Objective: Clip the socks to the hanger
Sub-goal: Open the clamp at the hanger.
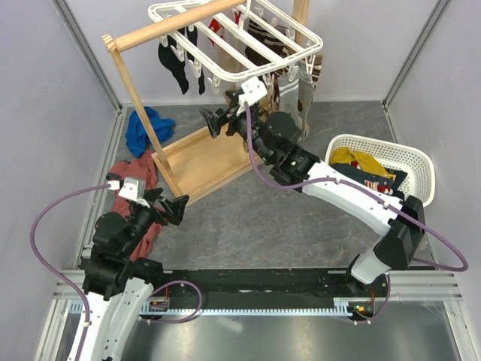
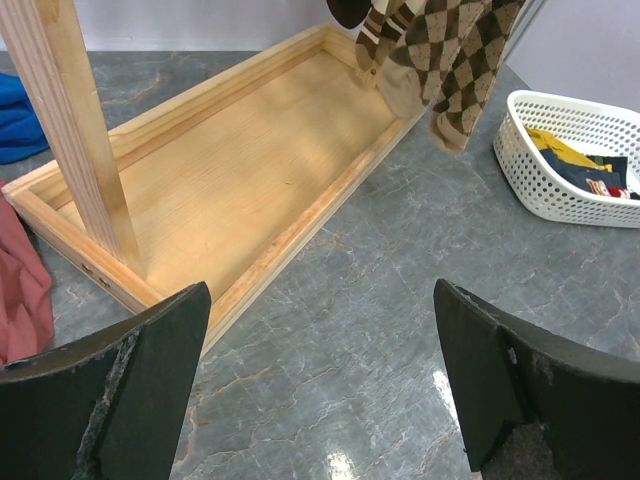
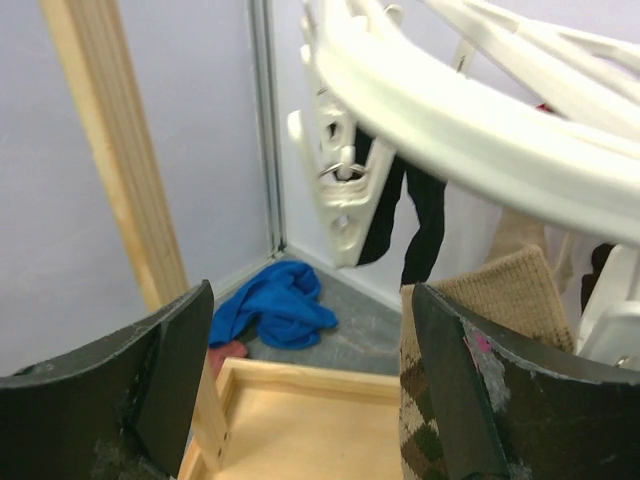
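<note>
The white hanger hangs from the wooden pole, with black and brown argyle socks clipped to it. The mustard-yellow socks and navy socks lie in the white mesh basket; they also show in the left wrist view, yellow and navy. My right gripper is open and empty just below the hanger's near-left rim, close to a white clip peg. My left gripper is open and empty, well above the table in front of the stand's wooden base.
The wooden pole stand stands at the back left. A blue cloth and a red cloth lie left of its base. Brown argyle socks hang right beside my right gripper's finger. Black socks hang behind the peg.
</note>
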You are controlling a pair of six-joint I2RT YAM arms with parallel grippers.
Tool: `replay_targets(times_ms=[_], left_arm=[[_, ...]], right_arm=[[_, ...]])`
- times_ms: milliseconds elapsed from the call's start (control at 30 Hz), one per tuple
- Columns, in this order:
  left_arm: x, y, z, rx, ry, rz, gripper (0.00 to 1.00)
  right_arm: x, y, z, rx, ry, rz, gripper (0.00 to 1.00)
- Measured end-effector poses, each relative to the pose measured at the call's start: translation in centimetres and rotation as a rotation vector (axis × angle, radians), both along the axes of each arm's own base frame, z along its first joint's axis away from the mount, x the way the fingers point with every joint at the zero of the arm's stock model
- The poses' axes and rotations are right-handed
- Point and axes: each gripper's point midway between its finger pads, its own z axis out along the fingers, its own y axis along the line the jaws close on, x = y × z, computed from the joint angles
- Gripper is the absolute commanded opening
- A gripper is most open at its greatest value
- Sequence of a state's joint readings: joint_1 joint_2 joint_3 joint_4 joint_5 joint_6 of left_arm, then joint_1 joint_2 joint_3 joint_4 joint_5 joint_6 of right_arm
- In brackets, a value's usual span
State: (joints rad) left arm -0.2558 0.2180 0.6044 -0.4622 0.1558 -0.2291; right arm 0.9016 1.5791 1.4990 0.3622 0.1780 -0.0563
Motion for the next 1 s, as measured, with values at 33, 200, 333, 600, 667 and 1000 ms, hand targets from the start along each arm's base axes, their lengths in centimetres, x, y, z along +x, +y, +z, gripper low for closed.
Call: replay_targets(times_ms=[33, 200, 333, 600, 667, 1000], left_arm=[[0.0, 0.0, 0.0, 0.001, 0.001, -0.001, 0.99], [0.3, -0.2, -0.4, 0.006, 0.023, -0.008, 0.99], [0.6, -0.3, -0.9, 0.012, 0.046, -0.009, 0.99], [0.9, -0.7, -1.1, 0.017, 0.075, -0.028, 0.99], [0.9, -0.9, -0.3, 0.016, 0.072, -0.034, 0.99], [2.3, -1.4, 8.3, -0.012, -0.029, -0.045, 0.98]], right_arm=[[0.3, -0.1, 0.1, 0.011, -0.002, -0.007, 0.84], [1.2, -0.2, 0.7, 0.056, -0.018, -0.022, 0.75], [1.3, 0.0, 1.6, 0.087, -0.034, -0.013, 0.65], [1.2, -0.3, 2.9, 0.127, -0.058, -0.005, 0.45], [1.2, -0.3, 2.9, 0.131, -0.060, -0.003, 0.40], [0.8, 0.2, 3.0, 0.150, -0.045, 0.038, 0.13]])
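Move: The empty clamp under the hanger's front left part is about 5 cm above my right hand, a couple of centimetres ahead and barely to the left. The beige checked sock hangs some 6 cm to that hand's right, 1 cm ahead and 7 below; the black socks are about 13 cm ahead, 8 left. From my left hand the clamp is roughly 17 cm ahead, 12 to the right and 22 up. I lift my right hand about 3 cm to the empty clamp, easing 1 cm forward, with the fingertips tilting up by nearly 10 degrees, and close my wide-open fingers from either side until they pinch its lower end under the hanger's rail. My left hand, empty and open, first dips a centimetre, then climbs quickly, ending some 8 cm higher and 2 cm farther forward, nearer the hanger. ##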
